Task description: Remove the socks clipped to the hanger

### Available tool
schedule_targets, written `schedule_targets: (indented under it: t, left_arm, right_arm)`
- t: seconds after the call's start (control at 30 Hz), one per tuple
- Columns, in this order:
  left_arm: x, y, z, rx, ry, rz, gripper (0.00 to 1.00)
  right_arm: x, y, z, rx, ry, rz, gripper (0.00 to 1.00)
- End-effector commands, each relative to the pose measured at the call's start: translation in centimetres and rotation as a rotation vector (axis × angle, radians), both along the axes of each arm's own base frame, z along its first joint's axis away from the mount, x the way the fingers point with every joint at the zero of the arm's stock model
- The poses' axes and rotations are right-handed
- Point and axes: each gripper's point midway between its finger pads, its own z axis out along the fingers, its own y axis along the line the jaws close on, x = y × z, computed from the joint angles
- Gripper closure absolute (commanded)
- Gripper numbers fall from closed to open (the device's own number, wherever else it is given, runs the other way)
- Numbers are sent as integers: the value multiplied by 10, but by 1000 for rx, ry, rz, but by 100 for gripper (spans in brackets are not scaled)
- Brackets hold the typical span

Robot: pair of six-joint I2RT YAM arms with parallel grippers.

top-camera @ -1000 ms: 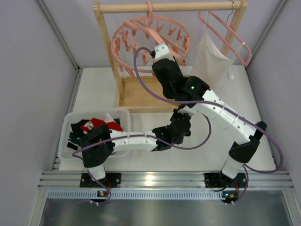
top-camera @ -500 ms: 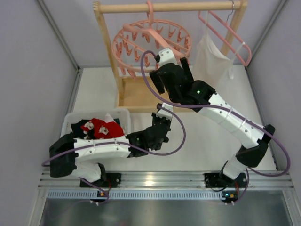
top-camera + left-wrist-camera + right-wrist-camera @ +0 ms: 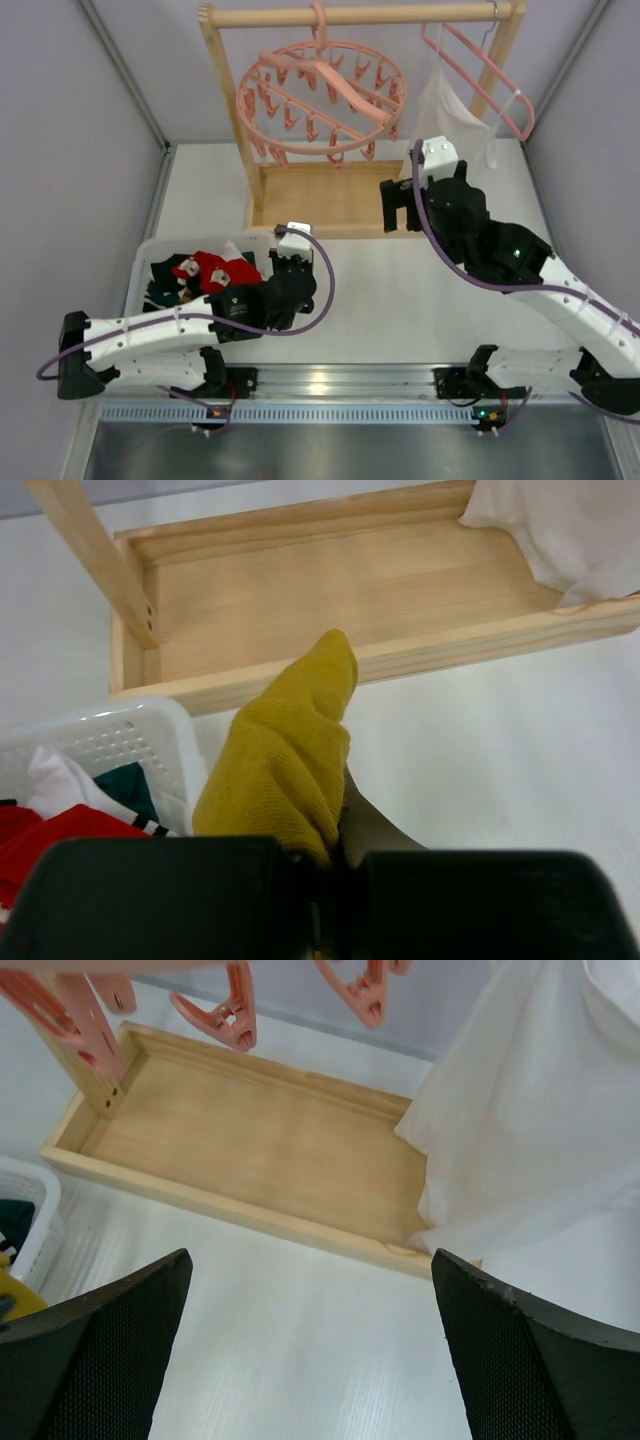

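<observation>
The round pink hanger (image 3: 320,95) hangs from the wooden rail, and I see only bare clips (image 3: 235,1005) on it. My left gripper (image 3: 335,855) is shut on a mustard yellow sock (image 3: 285,755) that stands up from the jaws, just right of the white basket (image 3: 100,742). In the top view the left gripper (image 3: 288,262) sits at the basket's right rim and the yellow sock is hidden. Red (image 3: 215,268) and teal (image 3: 160,290) socks lie in the basket (image 3: 150,248). My right gripper (image 3: 310,1350) is open and empty above the table, below the hanger.
The wooden rack's base tray (image 3: 260,1150) lies under the hanger. A white cloth bag (image 3: 530,1130) hangs at the right from a plain pink triangular hanger (image 3: 490,75). The rack's post (image 3: 228,110) stands left of the ring. Grey walls close both sides.
My right gripper has let go at the ring, opened wide and drawn back down to the right. The left arm has pulled back toward the basket with the yellow sock.
</observation>
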Motion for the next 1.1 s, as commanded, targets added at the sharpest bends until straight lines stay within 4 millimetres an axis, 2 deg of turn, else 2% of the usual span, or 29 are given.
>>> schedule_targets:
  t: [0.0, 0.07, 0.1, 0.17, 0.2, 0.23, 0.43, 0.47, 0.53, 0.57, 0.73, 0.8, 0.83, 0.93, 0.97, 1.03, 1.07]
  left_arm:
    - [-3, 31, -6, 49, 54, 79, 100]
    - [-1, 42, -6, 27, 76, 119, 100]
    - [-2, 54, -8, 45, 95, 142, 100]
    - [2, 68, -9, 6, 123, 184, 100]
    - [1, 78, -7, -17, 130, 200, 100]
    - [0, 81, -9, -29, 146, 194, 100]
    - [17, 136, -1, -104, 161, 328, 100]
    - [24, 153, 4, -116, 157, 391, 100]
    - [31, 158, 1, -97, 195, 383, 100]
    - [36, 169, 1, -109, 204, 424, 100]
    - [43, 178, -31, -107, 297, 471, 100]
    - [43, 180, -53, -112, 347, 507, 100]
    - [43, 186, -70, -99, 385, 543, 100]
    - [45, 191, -95, -158, 428, 610, 100]
    - [40, 196, -115, -157, 455, 632, 99]
    - [43, 195, -130, -207, 458, 652, 99]
    - [38, 202, -148, -200, 490, 683, 99]
  right_arm:
    - [-12, -5, -19, 112, 26, 21, 1]
    - [-20, -11, -26, 148, 35, 20, 1]
    - [-21, -13, -40, 136, 56, 14, 1]
    - [-25, -16, -45, 156, 63, 19, 1]
    - [-26, -17, -54, 147, 76, 16, 0]
    - [-28, -17, -56, 156, 80, 19, 1]
    - [-27, -11, -71, 144, 108, 31, 1]
    - [-27, -9, -71, 146, 109, 36, 1]
    - [-25, -5, -75, 146, 115, 42, 0]
    - [-26, -4, -75, 145, 117, 48, 1]
    - [-26, 2, -81, 148, 127, 69, 1]
    - [-26, 3, -87, 141, 135, 72, 1]
    - [-26, 3, -87, 143, 133, 72, 0]
    - [-28, 2, -93, 142, 140, 80, 1]
    - [-28, 3, -95, 142, 140, 84, 1]
    - [-33, 8, -95, 157, 140, 129, 0]
    - [-34, 9, -96, 164, 139, 137, 0]
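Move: The socks basket I am taking the mustard sock to has its middle about 24 cm to the left of my left hand, some 4 cm ahead and roughly 20 cm below. The red sock in the basket lies about 22 cm left, 7 cm ahead, also some 20 cm down. The rack's wooden tray stands roughly 27 cm ahead and 14 cm to the right, 23 cm below. From my empty right hand the basket lies about 55 cm left, level fore and aft, some 33 cm down. With the mustard sock still pinched, I swing my left hand about 20 cm left over the basket, nearly level at first and turning counter-clockwise; once there I sink it some 12 cm towards the pile, tipping the fingers down. My right hand, still wide open, drops about 12 cm away from the round hanger, drawing back a little. ##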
